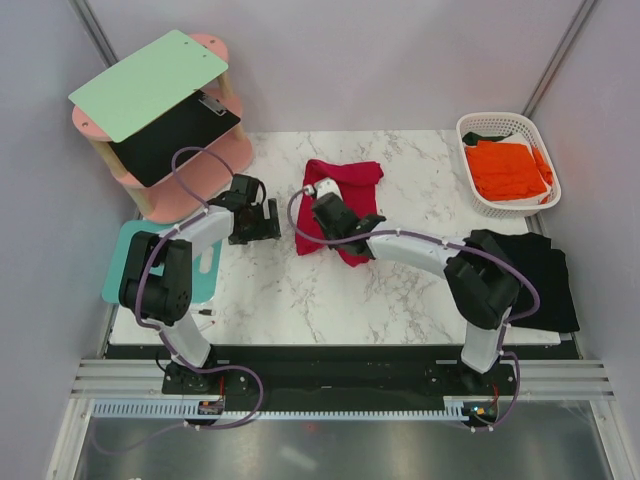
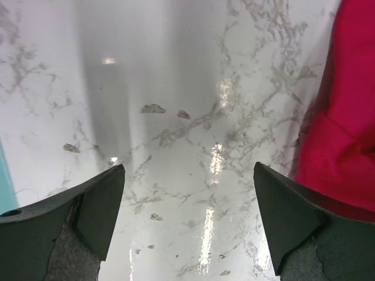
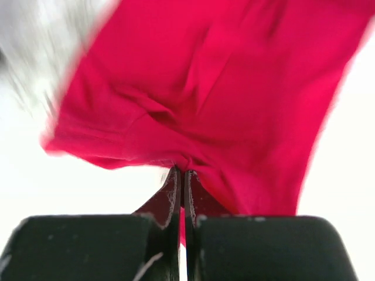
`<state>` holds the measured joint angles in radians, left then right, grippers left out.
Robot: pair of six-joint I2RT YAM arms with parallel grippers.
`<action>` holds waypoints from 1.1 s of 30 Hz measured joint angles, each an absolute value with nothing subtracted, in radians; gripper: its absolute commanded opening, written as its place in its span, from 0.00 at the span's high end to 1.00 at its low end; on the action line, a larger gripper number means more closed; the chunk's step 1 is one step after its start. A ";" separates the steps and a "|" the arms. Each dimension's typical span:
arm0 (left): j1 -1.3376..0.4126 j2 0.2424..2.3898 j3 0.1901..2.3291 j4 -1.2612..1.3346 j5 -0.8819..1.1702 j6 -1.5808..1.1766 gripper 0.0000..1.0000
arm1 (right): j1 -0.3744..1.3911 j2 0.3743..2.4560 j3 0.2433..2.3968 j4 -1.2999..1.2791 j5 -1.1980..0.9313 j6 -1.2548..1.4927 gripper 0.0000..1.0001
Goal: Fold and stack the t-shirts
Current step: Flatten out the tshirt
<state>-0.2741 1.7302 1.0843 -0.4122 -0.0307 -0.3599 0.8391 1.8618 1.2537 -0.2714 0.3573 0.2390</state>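
A crimson red t-shirt (image 1: 345, 185) lies crumpled mid-table. My right gripper (image 1: 322, 192) is shut on its left part, and the wrist view shows the red cloth (image 3: 222, 93) pinched between the closed fingertips (image 3: 181, 175) and hanging bunched from them. My left gripper (image 1: 262, 218) stands open just left of the shirt, jaws wide over bare marble, with the shirt's edge (image 2: 345, 117) at its right side. An orange t-shirt (image 1: 508, 168) lies folded in a white basket (image 1: 473, 128). A black t-shirt (image 1: 535, 280) lies on the table's right edge.
A pink two-tier stand (image 1: 215, 155) at the back left carries a mint-green board (image 1: 148, 82) above and a black clipboard (image 1: 175, 135) below. A teal mat (image 1: 122, 262) lies under the left arm. Grey walls close in on both sides.
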 measured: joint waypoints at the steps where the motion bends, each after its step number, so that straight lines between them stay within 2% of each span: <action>1: -0.267 1.725 1.084 -0.413 -0.038 -0.363 0.03 | 0.834 1.850 1.280 -0.274 0.374 0.230 1.00; 6: -0.267 1.721 1.083 -0.414 -0.046 -0.371 0.04 | 0.752 1.762 1.482 -0.267 0.474 0.176 1.00; 16: -0.274 1.721 1.074 -0.414 -0.042 -0.371 0.04 | 0.384 1.750 1.925 -0.296 0.654 0.076 1.00; 23: -0.300 1.721 1.072 -0.409 -0.030 -0.372 0.04 | 0.349 1.732 2.253 -0.242 0.754 -0.062 1.00; 29: -0.305 1.721 1.046 -0.399 -0.025 -0.372 0.04 | 0.356 1.648 2.240 -0.215 0.698 -0.064 1.00; 33: -0.305 1.721 1.045 -0.396 -0.029 -0.374 0.04 | 0.400 1.599 2.090 -0.202 0.609 -0.019 1.00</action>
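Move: The right fingers, shut, already hold the t-shirt by its near edge; the rest of it spreads ahead, its middle about 10 cm farther out, 2 cm right and 5 cm below. The laundry basket stands some 37 cm to the right and 20 cm ahead, at about hand height; the black cloth lies about 39 cm right, 10 cm back and 5 cm lower. From the left gripper, the t-shirt's middle is some 19 cm right, 8 cm ahead and 3 cm below. Keep the pinch on the t-shirt and whip the right gripper up about 50 cm, swinging it some 25 cm right, first forward, then partly back. Tip the fingers up by about 60 degrees and turn the wrist clockwise on the way. At the top, let the hand start sinking and coming back left by a few centimetres, high above the table short of the basket. ##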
